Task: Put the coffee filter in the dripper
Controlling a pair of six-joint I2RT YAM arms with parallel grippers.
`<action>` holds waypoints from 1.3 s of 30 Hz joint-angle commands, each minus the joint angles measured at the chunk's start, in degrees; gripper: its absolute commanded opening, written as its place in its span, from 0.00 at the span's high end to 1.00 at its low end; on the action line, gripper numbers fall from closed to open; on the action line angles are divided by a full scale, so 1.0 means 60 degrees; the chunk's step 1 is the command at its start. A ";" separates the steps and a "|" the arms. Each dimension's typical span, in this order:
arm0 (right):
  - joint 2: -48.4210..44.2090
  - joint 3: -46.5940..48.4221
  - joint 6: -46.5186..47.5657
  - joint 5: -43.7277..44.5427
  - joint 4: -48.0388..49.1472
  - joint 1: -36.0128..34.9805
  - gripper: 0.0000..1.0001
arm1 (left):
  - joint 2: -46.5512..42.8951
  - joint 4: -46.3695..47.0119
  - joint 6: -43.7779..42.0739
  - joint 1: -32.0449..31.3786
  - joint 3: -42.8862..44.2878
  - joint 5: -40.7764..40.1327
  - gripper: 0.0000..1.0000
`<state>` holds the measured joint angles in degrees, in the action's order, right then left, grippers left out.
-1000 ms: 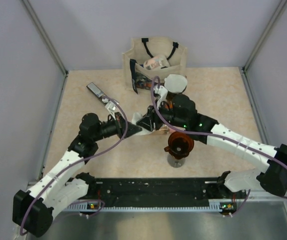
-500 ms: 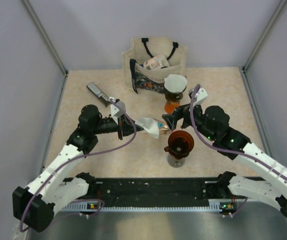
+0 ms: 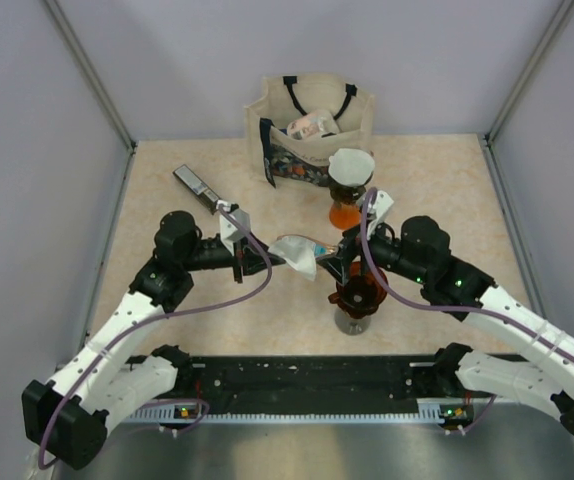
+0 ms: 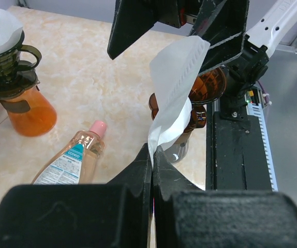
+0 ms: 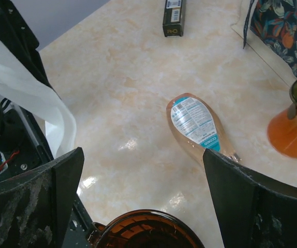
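My left gripper (image 3: 275, 259) is shut on one edge of a white paper coffee filter (image 3: 300, 256), held in the air just left of the amber dripper (image 3: 359, 294) on its stand. In the left wrist view the filter (image 4: 177, 88) rises from my shut jaws (image 4: 152, 154) and partly hides the dripper (image 4: 209, 85). My right gripper (image 3: 344, 259) is open and empty, above the dripper's far rim and next to the filter. In the right wrist view the dripper's rim (image 5: 148, 230) lies below my open gripper (image 5: 142, 155), and the filter (image 5: 29, 88) is at the left.
A clear bottle with a blue label (image 5: 197, 126) lies on the table behind the filter (image 4: 71, 155). An orange carafe with its own dripper and filter (image 3: 350, 185) stands behind. A cloth bag (image 3: 307, 125) is at the back. A flat black item (image 3: 195, 182) lies at the left.
My right arm has swung away from the filter to the right, then moved in above the dripper with open jaws. My left gripper keeps the filter, now a little nearer the dripper.
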<state>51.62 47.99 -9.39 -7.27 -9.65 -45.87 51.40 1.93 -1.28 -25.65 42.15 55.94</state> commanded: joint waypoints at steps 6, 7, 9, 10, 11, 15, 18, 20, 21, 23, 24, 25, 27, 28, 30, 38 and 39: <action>-0.0092 0.0117 0.0056 -0.1322 0.0612 0.0042 0.01 | -0.0275 0.0117 -0.0182 -0.0002 0.0153 -0.0183 1.00; -0.0077 0.0088 0.0041 -0.1424 0.0656 0.0042 0.01 | -0.0275 0.0132 -0.0153 0.0012 0.0153 -0.0212 1.00; -0.0048 0.0044 -0.0104 -0.1688 0.0889 0.0042 0.01 | -0.0275 0.0132 -0.0139 -0.0002 0.0153 -0.0285 1.00; 0.0010 0.0044 -0.0134 -0.1805 0.0963 0.0027 0.01 | -0.0275 0.0161 -0.0109 -0.0002 0.0138 -0.0286 1.00; 0.0083 0.0059 -0.0178 -0.1835 0.1051 0.0027 0.01 | -0.0246 0.0161 -0.0095 0.0012 0.0152 -0.0286 1.00; 0.0566 0.0191 -0.0383 -0.1806 0.1460 0.0042 0.02 | -0.0246 0.0292 -0.0036 0.0012 0.0138 -0.0125 1.00; 0.1079 0.0351 -0.0457 -0.1909 0.1550 0.0027 0.03 | -0.0246 0.0337 0.0052 0.0012 0.0123 -0.0066 1.00; 0.1313 0.0440 -0.0457 -0.2171 0.1930 0.0027 0.04 | -0.0231 0.0410 0.0110 -0.0002 0.0094 -0.0066 1.00; 0.1387 0.0483 -0.0471 -0.2405 0.1989 0.0027 0.04 | -0.0246 0.0425 0.0111 -0.0002 0.0094 -0.0095 1.00; 0.1432 0.0440 -0.0471 -0.2772 0.2150 0.0027 0.04 | -0.0231 0.0468 0.0140 -0.0002 0.0050 -0.0139 1.00; 0.1417 0.0396 -0.0486 -0.2875 0.2179 0.0042 0.04 | -0.0231 0.0483 0.0154 -0.0002 0.0036 -0.0154 1.00; 0.1373 0.0396 -0.0501 -0.2905 0.2136 0.0042 0.04 | -0.0231 0.0483 0.0155 0.0012 0.0021 -0.0168 1.00; 0.1213 0.0381 -0.0457 -0.2861 0.2019 0.0027 0.04 | -0.0260 0.0454 0.0125 0.0012 -0.0008 -0.0198 1.00; 0.1096 0.0352 -0.0442 -0.2861 0.1989 0.0027 0.04 | -0.0260 0.0454 0.0082 0.0012 -0.0009 -0.0183 1.00; 0.0833 0.0264 -0.0369 -0.2948 0.2018 0.0027 0.04 | -0.0304 0.0439 0.0081 -0.0002 -0.0023 -0.0212 1.00; 0.0319 0.0176 -0.0456 -0.2950 0.2135 0.0042 0.04 | -0.0334 0.0425 0.0067 -0.0002 -0.0053 -0.0256 1.00; 0.0347 0.0176 -0.0500 -0.2920 0.2194 0.0042 0.04 | -0.0348 0.0454 0.0081 0.0012 -0.0053 -0.0213 1.00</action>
<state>54.72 48.01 -11.77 -24.53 0.30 -45.87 50.39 2.13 -0.95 -25.65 41.93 54.33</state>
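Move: The coffee filter, held out by its edge in the left fingers, has its middle some 8 cm to the right hand's left and 2 cm back, at about its height; from the left hand point that middle is about 5 cm right and 1 cm ahead, roughly level. From the right hand, the dripper on the glass jug is about 6 cm back, 4 cm right and 11 cm below, the lying bottle 9 cm ahead, 5 cm left and 21 cm below, the orange flask 15 cm ahead, 3 cm right and 19 cm below. With its fingers staying wide open, the right hand closes in on the free end of the filter by about 5 cm, first drawing back, then going left with a dip of nearly 3 cm, and at last rising about 4 cm and easing back again while it turns some 15 to 20 degrees counter-clockwise to bring the open fingers round to the paper. The left hand stays put and keeps its shut pinch on the filter's edge, holding the sheet out towards the right hand, whose fingers don't close on it yet. ##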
